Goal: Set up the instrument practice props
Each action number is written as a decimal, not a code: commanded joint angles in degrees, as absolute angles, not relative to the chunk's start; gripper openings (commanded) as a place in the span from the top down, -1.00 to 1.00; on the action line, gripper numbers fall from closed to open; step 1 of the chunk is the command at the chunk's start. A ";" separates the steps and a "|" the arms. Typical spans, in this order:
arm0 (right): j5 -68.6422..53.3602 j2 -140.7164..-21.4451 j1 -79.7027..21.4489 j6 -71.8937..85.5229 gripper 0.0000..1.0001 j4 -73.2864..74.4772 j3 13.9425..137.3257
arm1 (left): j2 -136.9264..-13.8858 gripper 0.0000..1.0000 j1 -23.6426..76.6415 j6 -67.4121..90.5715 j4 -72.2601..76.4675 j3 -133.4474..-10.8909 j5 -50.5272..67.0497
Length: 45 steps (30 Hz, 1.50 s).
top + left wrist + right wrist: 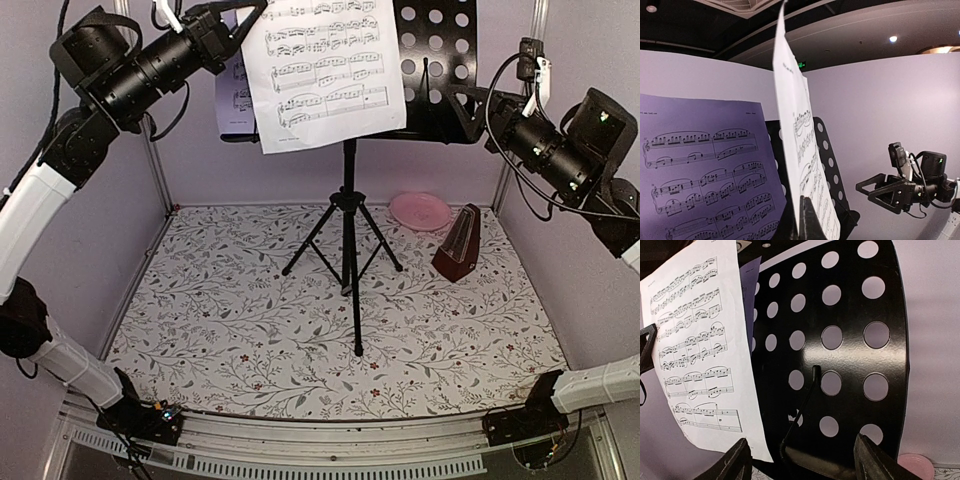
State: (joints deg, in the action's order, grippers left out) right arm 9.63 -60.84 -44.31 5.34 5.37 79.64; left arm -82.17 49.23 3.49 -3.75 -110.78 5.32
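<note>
The black perforated music stand desk stands on tripod legs at the back centre. One white sheet-music page hangs tilted in front of the desk, and my left gripper is shut on its upper left edge. In the left wrist view the fingers pinch that page edge-on. A second page rests on the desk's left side, in shadow. My right gripper is open in front of the desk's lower right part, holding nothing. The red-brown metronome stands on the table, right of the legs.
A pink round plate lies at the back right, just behind the metronome. A thin black wire arm rises from the desk's ledge. Purple walls close in on both sides. The floral tablecloth covers the table.
</note>
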 commanded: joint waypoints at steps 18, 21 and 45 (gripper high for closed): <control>-2.36 -70.91 -39.59 15.03 -0.10 6.71 88.30 | -87.59 1.00 46.53 0.26 -1.53 -119.39 4.49; -1.95 -71.10 -39.51 15.04 0.00 6.08 87.88 | -88.48 1.00 46.55 0.44 -1.40 -120.30 5.00; 2.02 -74.00 -39.52 18.23 0.49 2.50 87.23 | -89.67 1.00 46.64 1.77 2.90 -118.38 7.17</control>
State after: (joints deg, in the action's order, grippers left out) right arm 1.74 -73.36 -39.79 17.26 4.40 87.00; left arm -89.49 47.18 1.13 1.17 -118.83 6.50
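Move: The stand's bare right-hand clip rod is about 8 cm ahead and 6 cm left of the right hand, near its height, with the left hand's white sheet some 21 cm left and 8 cm up. For the left hand, holding that sheet, the stand's desk is about 8 cm ahead, 13 cm right and 10 cm down; the purple sheet on it is 8 cm ahead, 3 cm right, 8 cm lower. Right hand reaches about 7 cm forward-left to the clip rod, fingers half closing; left, still pinching the sheet, rises slightly forward. ##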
